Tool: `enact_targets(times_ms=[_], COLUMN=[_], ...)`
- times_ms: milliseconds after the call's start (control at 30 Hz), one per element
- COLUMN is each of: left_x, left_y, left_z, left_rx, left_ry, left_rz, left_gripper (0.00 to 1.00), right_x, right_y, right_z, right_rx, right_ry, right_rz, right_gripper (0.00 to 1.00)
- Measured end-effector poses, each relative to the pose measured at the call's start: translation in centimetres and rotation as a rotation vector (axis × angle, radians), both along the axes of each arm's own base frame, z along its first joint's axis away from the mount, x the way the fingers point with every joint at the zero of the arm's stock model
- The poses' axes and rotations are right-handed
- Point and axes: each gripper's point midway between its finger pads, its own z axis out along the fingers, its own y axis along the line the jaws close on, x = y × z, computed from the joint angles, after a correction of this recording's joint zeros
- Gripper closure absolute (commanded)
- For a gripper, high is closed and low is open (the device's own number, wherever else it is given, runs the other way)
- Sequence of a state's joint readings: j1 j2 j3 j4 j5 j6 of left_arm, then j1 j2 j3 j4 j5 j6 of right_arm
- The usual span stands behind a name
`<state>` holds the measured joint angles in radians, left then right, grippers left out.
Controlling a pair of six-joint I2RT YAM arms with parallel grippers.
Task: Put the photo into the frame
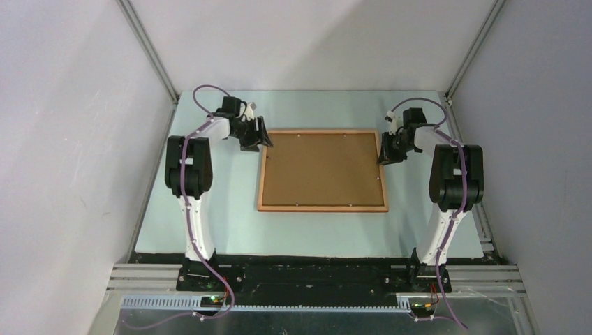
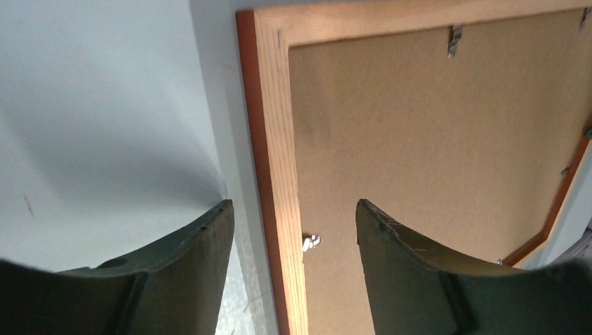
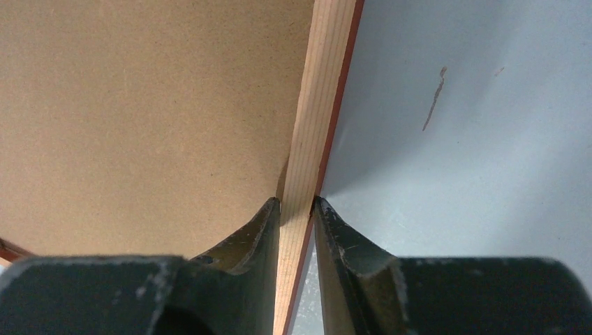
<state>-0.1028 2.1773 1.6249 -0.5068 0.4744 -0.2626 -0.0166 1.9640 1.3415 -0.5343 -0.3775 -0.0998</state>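
The frame (image 1: 322, 208), a thin orange-brown wooden rectangle, lies back side up in the middle of the table with a plain brown backing board (image 1: 322, 167) set in it. The photo is hidden. My left gripper (image 1: 262, 139) is at the frame's far left corner. In the left wrist view it (image 2: 294, 204) stands open, its fingers either side of the left rail (image 2: 276, 125) and touching nothing. My right gripper (image 1: 386, 150) is at the far right rail. In the right wrist view it (image 3: 297, 200) is shut on that rail (image 3: 324, 84), one finger over the board (image 3: 139, 118).
Small metal clips (image 2: 311, 241) (image 2: 455, 38) stick out from the frame's inner edge over the board. The pale table (image 1: 209, 209) is boxed in by grey walls with aluminium posts (image 1: 150, 49) at the back corners.
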Motion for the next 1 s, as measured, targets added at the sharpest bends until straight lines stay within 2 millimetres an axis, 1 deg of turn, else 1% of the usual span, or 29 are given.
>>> enact_targets(times_ms=[133, 267, 367, 500, 667, 900, 1000], left_x=[-1.1, -2.1, -2.6, -2.7, -2.8, -2.8, -2.8], left_y=[0.0, 0.2, 0.4, 0.5, 0.2, -0.2, 0.0], left_z=[0.1, 0.0, -0.5, -0.7, -0.9, -1.1, -1.2], left_rx=[0.005, 0.017, 0.027, 0.043, 0.063, 0.099, 0.120], left_ry=[0.009, 0.020, 0.031, 0.030, 0.028, 0.023, 0.020], left_rz=[-0.010, -0.021, -0.023, -0.023, -0.026, -0.029, -0.024], left_gripper=[0.31, 0.36, 0.42, 0.45, 0.50, 0.53, 0.57], right_x=[0.0, 0.1, 0.4, 0.3, 0.3, 0.3, 0.2], right_y=[0.0, 0.0, -0.1, -0.1, 0.0, 0.1, 0.1], right_z=[0.0, 0.2, 0.3, 0.4, 0.4, 0.4, 0.4], right_rx=[0.001, 0.003, 0.003, 0.006, 0.012, 0.015, 0.018], right_ry=[-0.002, -0.006, -0.012, -0.012, -0.011, -0.009, -0.009], right_rz=[0.005, 0.005, 0.002, 0.003, 0.006, 0.007, 0.008], right_gripper=[0.69, 0.68, 0.68, 0.68, 0.69, 0.69, 0.69])
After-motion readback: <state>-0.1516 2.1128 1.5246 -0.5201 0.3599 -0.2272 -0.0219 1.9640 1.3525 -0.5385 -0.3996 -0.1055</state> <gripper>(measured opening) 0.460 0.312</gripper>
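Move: The small metal clip on the inner side of the frame's left rail is the left hand's aim, about 3 cm back of it, 1 cm to its right and 3 cm below. The frame's far-left corner stands some 6 cm ahead at similar depth, and the nearest far-rail clip about 5 cm ahead and 12 cm right. From the right hand the left-rail clip lies about 40 cm left and 1 cm ahead, 2 cm lower. Bring the left gripper about 3 cm back along the frame's left rail to its inner clip, then sink about 1 cm while rolling the hand some 5 degrees, left side up. Narrow the wide fingers to around half open, one outside the rail and the other inside beside the clip. Keep the right gripper nearly still, astride the right rail. ##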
